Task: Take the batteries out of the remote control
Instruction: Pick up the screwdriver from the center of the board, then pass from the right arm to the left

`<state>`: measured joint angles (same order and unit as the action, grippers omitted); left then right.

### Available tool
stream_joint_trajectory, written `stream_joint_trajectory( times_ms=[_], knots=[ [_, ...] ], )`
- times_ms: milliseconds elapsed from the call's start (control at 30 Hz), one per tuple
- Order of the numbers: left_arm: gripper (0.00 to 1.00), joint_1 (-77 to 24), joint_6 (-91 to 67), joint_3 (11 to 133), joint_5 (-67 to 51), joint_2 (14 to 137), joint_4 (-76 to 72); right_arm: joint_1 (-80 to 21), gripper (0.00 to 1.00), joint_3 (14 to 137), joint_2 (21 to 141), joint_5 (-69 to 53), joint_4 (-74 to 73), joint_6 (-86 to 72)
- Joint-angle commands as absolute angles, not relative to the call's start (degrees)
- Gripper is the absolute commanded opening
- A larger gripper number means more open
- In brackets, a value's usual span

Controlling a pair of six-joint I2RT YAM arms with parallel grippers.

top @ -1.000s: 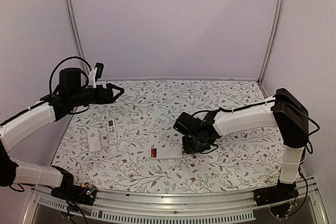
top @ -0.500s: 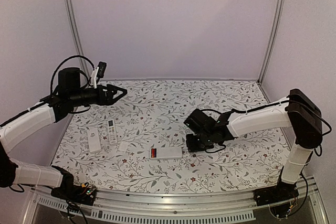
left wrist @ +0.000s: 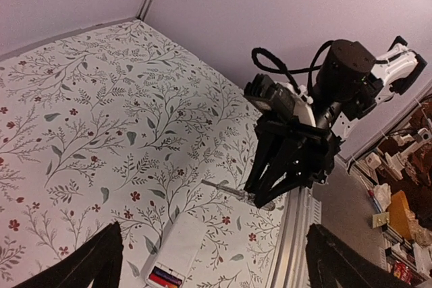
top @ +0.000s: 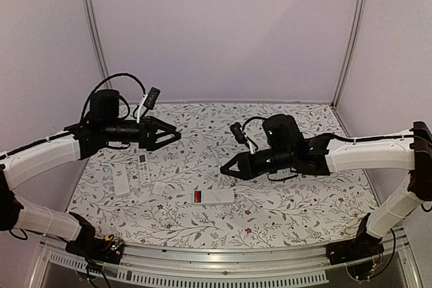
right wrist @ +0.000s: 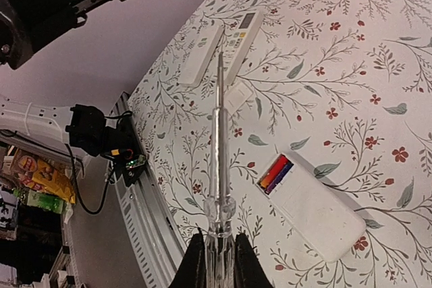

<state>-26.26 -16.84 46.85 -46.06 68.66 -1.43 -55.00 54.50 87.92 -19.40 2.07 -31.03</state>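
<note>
A white remote control (top: pixel 217 196) lies face down on the table with its compartment open. The red and dark batteries (top: pixel 197 197) sit inside it at its left end. The wrist views show the same remote (right wrist: pixel 320 210) (left wrist: pixel 181 241) and batteries (right wrist: pixel 277 173) (left wrist: pixel 165 278). My right gripper (right wrist: pixel 217 244) is shut on the clear handle of a long thin stick tool (right wrist: pixel 217 133). It hovers just right of and above the remote (top: pixel 226 168), with the tool pointing left. My left gripper (top: pixel 172 137) is open and empty, raised well above the table behind the remote.
Two more white remotes (top: pixel 121 181) (top: pixel 144 168) lie at the left of the floral table. A small white cover (top: pixel 160 188) rests beside them. A metal rail (top: pixel 223 261) runs along the near edge, and walls close off the back and both sides.
My right gripper shut on the stick tool, lifted off the table and swung to point left at the remote. My left gripper moved right, toward the middle.
</note>
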Motion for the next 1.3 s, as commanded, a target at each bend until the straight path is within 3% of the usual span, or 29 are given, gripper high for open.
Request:
stream_joint_trajectory(
  times_ms=[0, 100, 567, 733, 1000, 1267],
  knots=[
    [0.91, -29.24, -15.61, 47.28, -51.19, 71.02, -2.2, -54.85, 0.0, 57.93, 88.72, -31.42, 6.65, -28.26],
    [0.82, -30.0, -16.44, 47.61, -54.32, 72.98, -2.61, -54.91, 0.0, 59.94, 90.4, -33.42, 5.98, -27.92],
    [0.6, -30.59, -20.13, 47.49, -60.66, 76.58, -6.07, -55.03, 0.0, 63.97, 95.05, -36.24, 5.46, -26.48],
    [0.45, -30.67, -21.5, 47.24, -62.08, 77.3, -7.73, -55.15, 0.0, 64.68, 96.45, -36.73, 6.35, -26.6],
    [0.35, -30.64, -21.71, 47.25, -61.98, 77.52, -7.71, -55.28, 0.0, 64.69, 96.34, -37.0, 6.67, -26.81],
    [0.09, -30.59, -21.72, 47.37, -62.38, 77.7, -7.65, -55.28, 0.0, 64.7, 96.67, -36.3, 8.0, -26.85]
  ],
)
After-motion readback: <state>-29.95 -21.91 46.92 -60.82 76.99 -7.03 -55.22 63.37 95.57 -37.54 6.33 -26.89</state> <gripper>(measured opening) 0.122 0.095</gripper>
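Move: Off the open left fingers, the screwdriver's middle lies about 17 cm to the right, 5 cm back and 7 cm lower, its handle already held in the right fingers. The right hand is bringing it to the left gripper, some 19 cm to its left, 8 cm ahead and 8 cm up. From the right hand the battery case is about 8 cm left, 4 cm ahead and 16 cm below; a small white plate lies roughly 14 cm left, 1 cm ahead and 24 cm below the left hand. Bringing the screwdriver up to be taken, the right hand goes about 5 cm left, with a lift of some 3–4 cm and a little back, turning counter-clockwise, still gripping the handle. The left hand comes back and to the right about 5 cm in all, sinking slightly and turning some 15 degrees clockwise; its fingers close from wide open to pinch the shaft near the tip. ##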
